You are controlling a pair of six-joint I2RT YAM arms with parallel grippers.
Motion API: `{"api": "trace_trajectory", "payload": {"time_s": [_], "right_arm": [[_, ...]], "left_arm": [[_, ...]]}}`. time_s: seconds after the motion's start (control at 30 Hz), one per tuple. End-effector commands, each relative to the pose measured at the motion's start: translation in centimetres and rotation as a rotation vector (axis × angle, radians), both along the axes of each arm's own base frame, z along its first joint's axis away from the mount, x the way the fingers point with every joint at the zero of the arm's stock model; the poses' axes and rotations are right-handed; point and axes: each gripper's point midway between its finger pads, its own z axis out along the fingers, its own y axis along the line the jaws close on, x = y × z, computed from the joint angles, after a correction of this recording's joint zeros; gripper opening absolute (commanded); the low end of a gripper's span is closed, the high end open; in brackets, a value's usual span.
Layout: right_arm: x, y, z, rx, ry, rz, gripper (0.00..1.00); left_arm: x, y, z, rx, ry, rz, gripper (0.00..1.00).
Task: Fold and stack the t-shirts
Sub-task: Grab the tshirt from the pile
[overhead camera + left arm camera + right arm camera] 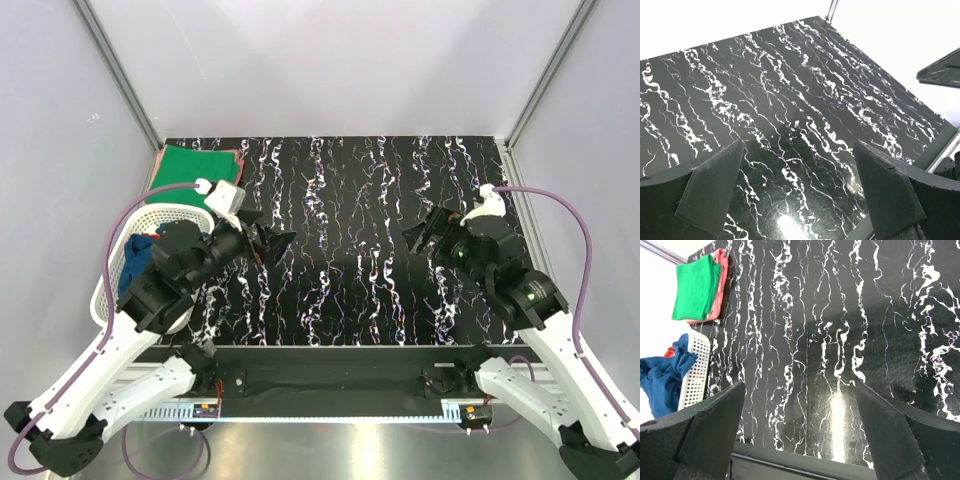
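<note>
A folded green t-shirt (197, 164) lies on top of a reddish-pink one (718, 287) at the table's back left corner; the green one (694, 285) also shows in the right wrist view. A navy blue t-shirt (133, 262) and a bit of a red one (670, 352) sit crumpled in the white basket (170, 214). My left gripper (277, 243) hangs open over the bare marble top, right of the basket. On the right side, my right gripper (420, 228) is open too. Both hold nothing, seen also in the wrist views: left gripper (800, 190), right gripper (800, 430).
The black marble-patterned table top (350, 240) is bounded by white walls at the back and sides. A metal rail (330, 352) runs along its near edge. The basket's lattice wall (695, 370) stands at the left edge. Purple cables loop from both arms.
</note>
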Motion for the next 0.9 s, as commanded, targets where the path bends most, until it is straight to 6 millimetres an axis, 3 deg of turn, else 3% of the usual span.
{"api": "trace_trajectory", "payload": {"time_s": [0.0,0.13,0.27,0.3,0.4,0.43,0.53,0.7,0.87], "right_arm": [[0.1,0.4,1.3,0.030,-0.018,0.004,1.00],[-0.2,0.3,1.0,0.032,-0.020,0.006,1.00],[-0.8,0.0,0.1,0.028,-0.015,0.008,1.00],[-1.0,-0.2,0.1,0.030,-0.021,0.008,1.00],[-1.3,-0.1,-0.6,0.027,-0.013,0.019,1.00],[-1.5,-0.1,-0.5,0.034,-0.017,0.024,1.00],[-1.9,0.2,-1.1,0.031,-0.013,0.052,1.00],[-2.2,-0.2,-1.1,0.020,-0.030,0.056,1.00],[-2.6,0.4,-1.1,0.040,-0.045,0.095,1.00]], "left_arm": [[0.4,-0.1,1.3,-0.056,-0.035,0.020,0.99],[2.4,2.0,-0.5,-0.091,0.128,0.237,0.99],[4.6,7.1,-4.9,0.006,0.362,0.583,0.99],[5.4,9.2,-5.6,0.003,0.405,0.665,0.99],[6.0,11.8,-8.6,-0.023,0.569,0.755,0.99],[6.5,14.3,-9.4,-0.074,0.610,0.844,0.99],[6.4,17.7,-11.1,-0.148,0.681,0.970,0.99],[3.9,24.1,-12.7,-0.172,0.718,1.332,0.97],[1.4,26.8,-15.8,-0.229,0.789,1.598,0.93]]}}
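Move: The blue t-shirt heaped in the white basket lies about 30 cm to the left of my left hand, some 2 cm back and roughly 26 cm below. The basket around it is centred about 33 cm to my left hand's left, also 2 cm back; the green folded stack sits some 22 cm ahead and 26 cm left of that hand, near table level. From my right hand the blue shirt is about 61 cm left, 3 cm back and 21 cm lower. I swing my empty left hand some 24 cm left and sink it about 14 cm towards the blue t-shirt in the basket, bowing forward about 7 cm on the way, then easing partly back. As it travels I turn it roughly 80 degrees counter-clockwise and tip the fingers steeply down, keeping them wide open. My right hand draws back and down a couple of centimetres, open too. ##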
